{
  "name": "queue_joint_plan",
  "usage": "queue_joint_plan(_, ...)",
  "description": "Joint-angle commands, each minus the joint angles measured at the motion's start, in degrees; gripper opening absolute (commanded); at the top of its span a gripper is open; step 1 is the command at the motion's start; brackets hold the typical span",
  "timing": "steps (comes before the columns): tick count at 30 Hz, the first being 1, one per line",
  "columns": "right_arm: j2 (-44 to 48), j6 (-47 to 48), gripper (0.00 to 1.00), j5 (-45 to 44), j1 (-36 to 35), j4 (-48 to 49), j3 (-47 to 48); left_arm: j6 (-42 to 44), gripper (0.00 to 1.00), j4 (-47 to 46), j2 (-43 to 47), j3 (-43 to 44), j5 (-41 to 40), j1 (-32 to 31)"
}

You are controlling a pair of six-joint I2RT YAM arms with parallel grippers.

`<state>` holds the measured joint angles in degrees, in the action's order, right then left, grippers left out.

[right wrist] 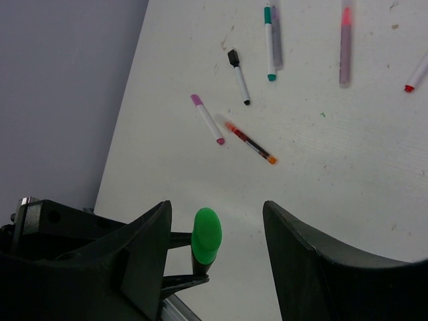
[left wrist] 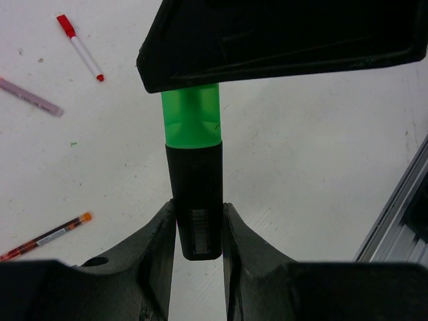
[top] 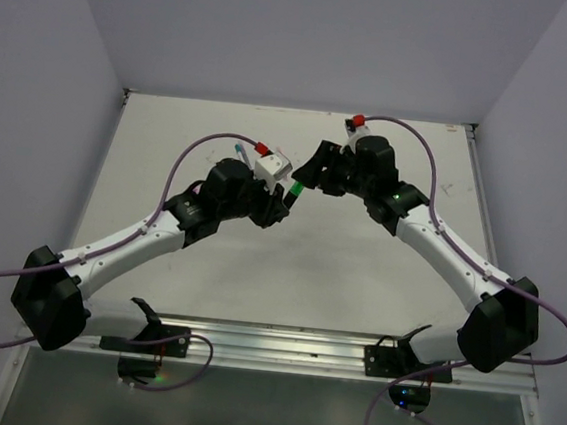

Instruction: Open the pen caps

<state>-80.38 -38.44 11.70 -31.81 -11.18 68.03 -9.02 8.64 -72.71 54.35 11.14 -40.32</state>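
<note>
The stubby highlighter is held up above the table. My left gripper [left wrist: 198, 208] is shut on its black barrel [left wrist: 194, 180], and the wide bright green cap [left wrist: 192, 117] points away from it. In the right wrist view the green cap [right wrist: 206, 233] stands between the fingers of my right gripper [right wrist: 216, 206], which is open. The cap is close to the left finger, with a clear gap to the right one. From above, both grippers meet at the highlighter [top: 294, 189] near mid-table.
Several thin pens lie on the white table: a pink-capped one [right wrist: 207, 119], a black-capped one [right wrist: 238, 75], a teal one [right wrist: 269, 40], an orange-tipped one [right wrist: 251, 142] and a red-capped one [left wrist: 80, 48]. A metal rail [left wrist: 394, 227] runs along the near edge.
</note>
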Motion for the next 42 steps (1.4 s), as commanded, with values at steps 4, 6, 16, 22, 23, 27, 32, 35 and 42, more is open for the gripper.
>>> queue_joint_plan(4,-0.1,-1.3,0.58,1.7,-0.4,3.3,-1.3,-1.7,0.0,-4.5,-0.9,2.7,-0.2,-0.9)
queue_joint_plan(6,-0.2,-1.6,0.56,2.2,-0.4,3.7,-1.8,-2.0,0.0,-4.7,-1.3,3.0,-0.5,-0.9)
queue_joint_plan(16,-0.6,-2.0,0.48,2.5,-0.4,4.7,-2.6,-2.4,0.0,-5.6,-2.2,3.7,-0.2,-1.0)
queue_joint_plan(22,-0.6,-2.5,0.43,2.6,-0.4,5.6,-3.0,-2.2,0.0,-5.6,-2.2,3.7,-0.2,-1.0)
queue_joint_plan(23,-0.6,-2.5,0.42,2.7,-0.4,5.8,-3.1,-2.2,0.0,-5.6,-2.2,3.8,-0.1,-1.0)
queue_joint_plan(27,-0.5,-2.9,0.37,2.9,-0.4,6.2,-3.6,-2.1,0.0,-5.7,-2.2,3.7,0.3,-1.0)
queue_joint_plan(32,-0.4,-3.0,0.27,3.4,-0.4,6.6,-3.9,-2.1,0.0,-5.8,-2.2,3.7,0.1,-1.1)
queue_joint_plan(35,0.0,-3.1,0.08,3.5,-0.4,6.6,-4.0,-2.2,0.03,-6.0,-2.1,3.7,0.1,-1.0)
queue_joint_plan(42,1.4,-3.6,0.0,4.2,-0.4,6.4,-4.0,-2.6,0.78,-7.6,-0.3,1.5,-1.5,-1.1)
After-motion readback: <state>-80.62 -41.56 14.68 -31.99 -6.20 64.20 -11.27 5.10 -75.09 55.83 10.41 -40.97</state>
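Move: The left hand still grips the black highlighter body low down, green cap pointing up and away. From the right hand the cap is between the open fingers, about 2 cm to the left, 1 cm back and 2 cm below; from the left hand it is some 4 cm ahead, 2 cm to the right and 4 cm above. On the table about 25 cm beneath the right hand, the orange pen lies some 15 cm left and 2 cm ahead, the pink pen 5 cm left and 17 cm ahead. The right hand settles about 1 cm down and 1 cm left onto the highlighter's green cap while its fingers close steadily from over half open until they pinch the cap from both sides; the left hand carries the body barely 1 cm to the right and slightly forward towards that grip, then holds still. Only once the right fingers are shut on the cap does the left hand spread its fingers wide and let go of the black body, hardly shifting its place. ##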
